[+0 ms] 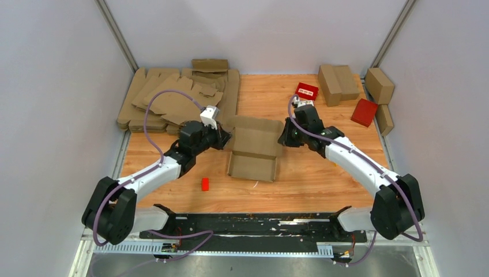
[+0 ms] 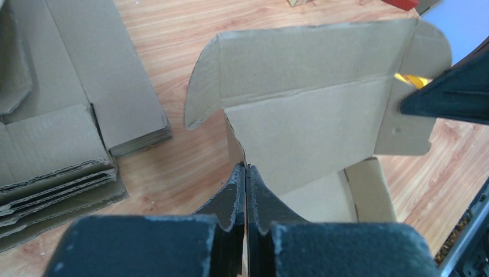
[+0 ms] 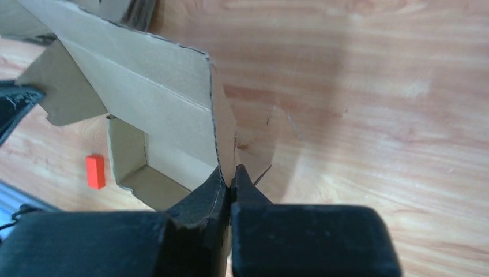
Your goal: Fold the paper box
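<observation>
The paper box (image 1: 254,147) is brown cardboard, half formed, in the middle of the wooden table, with its lid panel raised. My left gripper (image 1: 224,137) is shut on the raised lid's left side flap. In the left wrist view the fingertips (image 2: 246,167) pinch a thin cardboard edge of the raised lid (image 2: 305,86). My right gripper (image 1: 282,135) is shut on the lid's right side flap. The right wrist view has its jaws (image 3: 232,176) closed on the flap edge, beside the box's open inside (image 3: 155,167).
A stack of flat cardboard sheets (image 1: 167,98) lies at the back left. Folded brown cartons (image 1: 337,83) and two red boxes (image 1: 307,90) (image 1: 364,112) sit at the back right. A small red block (image 1: 204,184) lies in front of the box's left side.
</observation>
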{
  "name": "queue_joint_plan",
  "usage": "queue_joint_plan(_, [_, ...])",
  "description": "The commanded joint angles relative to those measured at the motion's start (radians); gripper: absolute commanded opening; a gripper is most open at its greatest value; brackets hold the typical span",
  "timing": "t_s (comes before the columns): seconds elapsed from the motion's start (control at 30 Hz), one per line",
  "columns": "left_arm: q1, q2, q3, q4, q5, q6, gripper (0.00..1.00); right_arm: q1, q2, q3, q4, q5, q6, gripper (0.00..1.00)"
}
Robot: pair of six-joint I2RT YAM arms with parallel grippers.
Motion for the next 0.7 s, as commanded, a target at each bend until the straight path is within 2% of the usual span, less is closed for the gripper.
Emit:
queue_joint_plan(0.0, [-0.03,-0.044,-0.036,0.092,-0.031,-0.002,0.0,0.068,0.004,0.091,0.043,0.251,-0.035,0.0])
queue_joint_plan(0.23, [-0.103,-0.05,-0.112,0.244,-0.193,0.022,0.0,0.139,0.006,-0.037,0.374,0.399,-0.044,0.0])
queue_joint_plan(0.43, [-0.135,-0.008,-0.167,0.454,-0.327,0.044,0.0,0.161,0.106,-0.014,0.497,0.569,-0.034,0.0])
queue_joint_plan(0.53, [-0.135,0.036,-0.164,0.556,-0.398,0.044,0.0,0.163,0.125,-0.03,0.61,0.614,-0.072,0.0])
queue_joint_plan(0.67, [-0.134,0.097,-0.089,0.584,-0.424,0.074,0.0,0.162,0.15,-0.039,0.742,0.643,-0.123,0.0])
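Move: Both grippers already pinch the side flaps of the box's raised lid panel, whose middle lies about 8 cm right of the left hand and 8 cm left of the right. The open tray lies some 9 cm back and 8 cm right of the left hand, or 8 cm back and 9 cm left of the right, roughly 11 cm below both. The pink carton lies about 14 cm ahead of the right hand and 8 cm to its right. Swing the box round from its right side: keep both grippers shut on the lid's flaps and carry the right one forward about 9 cm, tipping its fingers up some 25 degrees while turning clockwise. Hold the left gripper nearly in place as the pivot, easing slightly back and then forward 2 cm, its fingers tipping up and turning counter-clockwise. ##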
